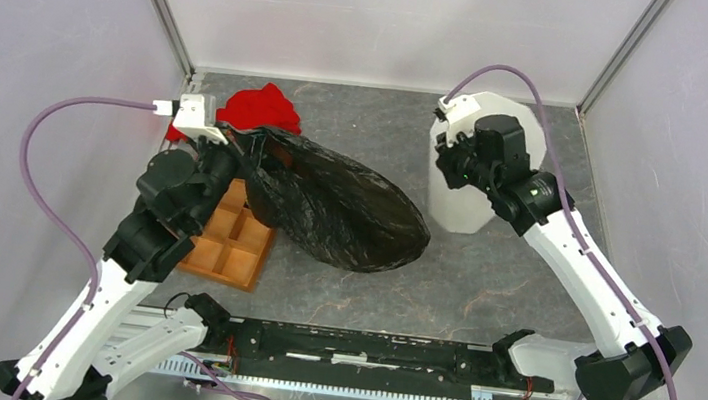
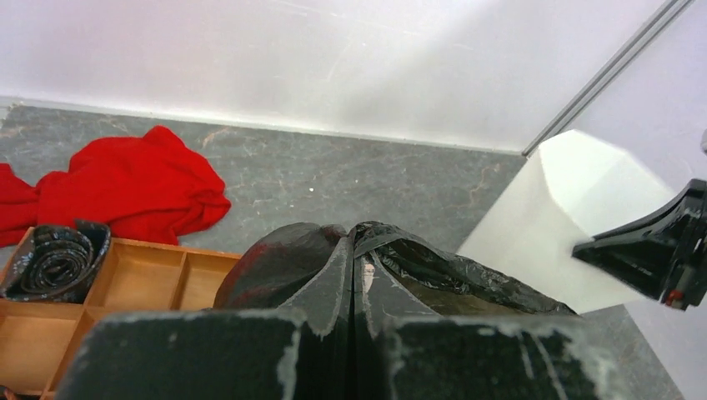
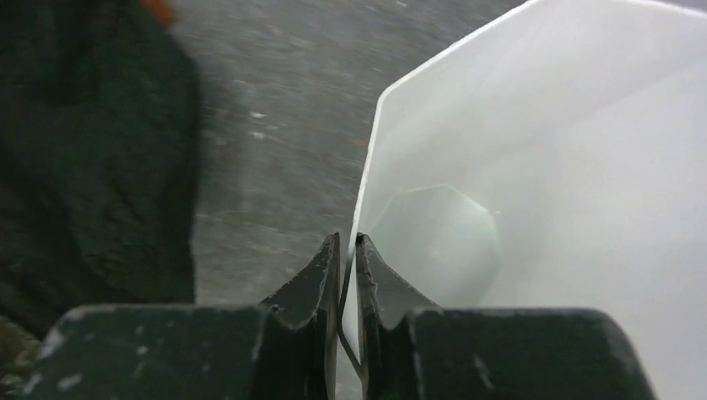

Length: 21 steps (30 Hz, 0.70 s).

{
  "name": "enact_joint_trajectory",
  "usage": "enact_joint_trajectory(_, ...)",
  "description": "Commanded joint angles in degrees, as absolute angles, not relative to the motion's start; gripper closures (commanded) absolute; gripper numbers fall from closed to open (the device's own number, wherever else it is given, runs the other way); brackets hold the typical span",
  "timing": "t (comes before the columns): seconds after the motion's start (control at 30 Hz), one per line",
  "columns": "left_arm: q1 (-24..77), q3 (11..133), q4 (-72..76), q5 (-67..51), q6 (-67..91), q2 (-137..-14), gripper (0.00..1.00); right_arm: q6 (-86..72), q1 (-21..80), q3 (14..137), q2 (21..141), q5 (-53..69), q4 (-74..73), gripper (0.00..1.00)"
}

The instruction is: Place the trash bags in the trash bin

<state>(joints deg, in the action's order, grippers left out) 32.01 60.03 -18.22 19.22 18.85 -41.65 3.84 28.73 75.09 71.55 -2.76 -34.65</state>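
A glossy black trash bag [image 1: 344, 209] hangs stretched from the table's middle toward the left arm. My left gripper [image 1: 236, 141] is shut on the bag's gathered edge [image 2: 367, 237], with the film draped over both fingers. The white trash bin [image 1: 479, 174] stands upright at the back right, its mouth open and its inside empty [image 3: 542, 167]. My right gripper [image 3: 348, 242] is shut on the bin's left rim, one finger outside the wall and one inside. The bag [image 3: 92, 158] shows dark and blurred left of the bin.
A red cloth [image 1: 260, 109] lies at the back left. The orange compartment tray [image 1: 229, 241] sits under the left arm, with a rolled dark necktie [image 2: 54, 262] in one of its cells. White walls close the table on three sides.
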Motion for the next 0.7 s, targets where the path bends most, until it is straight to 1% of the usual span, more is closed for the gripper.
enact_joint_trajectory(0.0, 32.26, 64.68, -21.51, 21.42, 15.91, -40.33, 0.98, 0.39, 31.82, 76.85, 71.19, 5.99, -31.97, 1.0)
enact_joint_trajectory(0.13, 32.26, 66.77, -23.13, 22.2, 16.44, -39.61, 0.98, 0.09, 32.33, 74.05, 70.88, 7.75, -28.84, 1.0)
enact_joint_trajectory(0.23, 32.26, 68.04, -24.38, 22.28, 17.45, -39.46, 0.98, 0.18, 32.31, 74.8, 71.94, 9.28, -28.35, 0.99)
enact_joint_trajectory(0.33, 32.26, 70.19, -26.57, 23.66, 18.92, -40.04, 0.98, 0.15, 32.38, 76.55, 72.72, 10.63, -28.7, 0.97)
enact_joint_trajectory(0.43, 32.26, 72.07, -27.98, 24.86, 20.45, -40.61, 0.98, 0.09, 32.63, 77.41, 72.6, 13.36, -27.64, 1.0)
enact_joint_trajectory(0.53, 32.3, 74.13, -29.15, 25.51, 21.27, -41.47, 0.98, -2.75, 33.49, 77.08, 72.73, 17.91, -25.05, 1.0)
enact_joint_trajectory(0.67, 32.26, 77.06, -30.9, 26.35, 22.75, -42.82, 0.98, -0.71, 35.07, 76.91, 73.52, 16.12, -25.57, 1.0)
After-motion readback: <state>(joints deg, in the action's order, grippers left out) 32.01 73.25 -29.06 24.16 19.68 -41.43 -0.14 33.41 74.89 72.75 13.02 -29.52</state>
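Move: The right hand pinches the trash bin's rim, the bin's middle about 5 cm ahead, 7 cm right and 12 cm below; the trash bag hangs some 17 cm left, 6 cm back and 5 cm lower. From the left hand holding the bag, the bin lies roughly 12 cm ahead, 37 cm right, 24 cm down; the wooden tray is straight below by 36 cm and 6 cm left. Right hand, still pinching the rim, draws the bin 8 cm left while left hand raises the bag leftward. ##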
